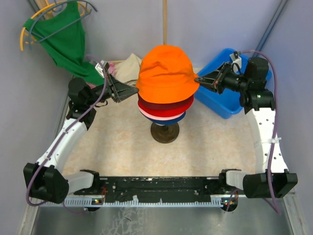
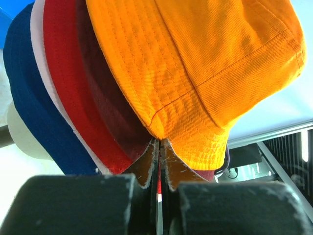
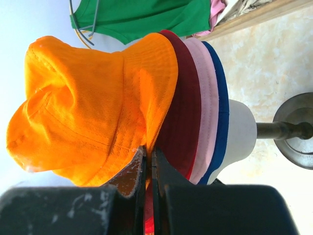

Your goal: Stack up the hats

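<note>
An orange bucket hat sits on top of a stack of hats on a white head form. Under it lie a dark red hat, a red one, a pink one and a navy one. The form stands on a pole with a round dark base. My left gripper is shut on the orange hat's left brim, and in the left wrist view the left gripper pinches the orange hat at its edge. My right gripper is shut on the right brim. In the right wrist view, the right gripper has the orange hat's fabric between its jaws.
A blue bin stands at the back right, just behind my right arm. A green garment on a hanger hangs at the back left. Beige and pink cloths lie behind the stack. Walls close in the table's sides.
</note>
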Controlling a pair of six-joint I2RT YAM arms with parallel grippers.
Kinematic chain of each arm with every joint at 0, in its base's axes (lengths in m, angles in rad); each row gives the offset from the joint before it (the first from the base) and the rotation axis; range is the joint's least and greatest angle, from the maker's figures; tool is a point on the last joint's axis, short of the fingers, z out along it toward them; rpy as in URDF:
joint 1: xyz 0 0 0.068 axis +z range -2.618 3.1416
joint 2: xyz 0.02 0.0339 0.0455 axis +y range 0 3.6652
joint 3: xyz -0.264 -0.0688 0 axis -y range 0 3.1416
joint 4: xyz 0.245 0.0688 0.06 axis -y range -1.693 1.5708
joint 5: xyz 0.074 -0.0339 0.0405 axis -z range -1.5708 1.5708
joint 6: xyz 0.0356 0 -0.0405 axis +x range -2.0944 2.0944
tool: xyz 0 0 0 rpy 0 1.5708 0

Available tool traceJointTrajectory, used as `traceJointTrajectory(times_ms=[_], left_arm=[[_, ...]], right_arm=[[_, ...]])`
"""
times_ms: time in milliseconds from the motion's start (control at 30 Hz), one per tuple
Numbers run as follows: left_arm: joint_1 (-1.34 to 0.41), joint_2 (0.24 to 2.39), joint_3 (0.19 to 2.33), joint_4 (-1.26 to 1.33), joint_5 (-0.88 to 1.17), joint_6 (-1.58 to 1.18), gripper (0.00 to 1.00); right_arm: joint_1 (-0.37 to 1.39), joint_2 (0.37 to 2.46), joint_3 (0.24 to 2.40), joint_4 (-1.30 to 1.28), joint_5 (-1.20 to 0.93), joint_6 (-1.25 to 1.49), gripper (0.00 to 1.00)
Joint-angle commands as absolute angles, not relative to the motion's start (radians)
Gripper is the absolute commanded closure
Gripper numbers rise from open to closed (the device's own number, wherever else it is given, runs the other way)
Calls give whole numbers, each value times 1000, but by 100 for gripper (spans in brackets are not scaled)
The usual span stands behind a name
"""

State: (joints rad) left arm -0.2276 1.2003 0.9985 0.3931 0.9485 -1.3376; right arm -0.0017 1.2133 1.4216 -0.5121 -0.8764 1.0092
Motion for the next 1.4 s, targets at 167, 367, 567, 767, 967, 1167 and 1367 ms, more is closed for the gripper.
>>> traceJointTrajectory(times_ms=[167,367,567,767,967,1167,1367], left_arm=[[-230,1264,1138,261,1018,-1248,98],[-230,1277,1107,276,1018,-1242,98],[-229,1293,1053,264,1005,-1182,98],[-230,1306,1030,297,1004,-1194,99],[-229,1329,1166,258,1020,-1190,95],[-226,1310,1218,208,983,-1139,86],[-202,1259,1222,234,924,-1123,74]], right_arm=[[10,1173,1298,-529,-828,945,100],[58,1179,1348,-532,-799,954,100],[117,1201,1431,-547,-767,965,100],[118,1189,1441,-590,-746,939,100],[118,1159,1346,-549,-747,949,100],[118,1165,1444,-557,-732,946,90],[113,1154,1480,-503,-725,982,73]])
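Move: The orange hat, pinched at opposite brim edges, has its middle about 13 cm right and 2 cm ahead of the left hand, 4 cm up; from the right hand it is some 12 cm left, level fore-and-aft, 4 cm up. The maroon hat sits about 7 cm directly beneath it, the red hat 2 cm lower still. The blue box lies roughly 22 cm right of the right hand, 22 cm farther out, 35 cm below. Right hand sinks 3 cm, then shifts 2 cm left; left hand edges forward 2.5 cm; both open at the brim. ##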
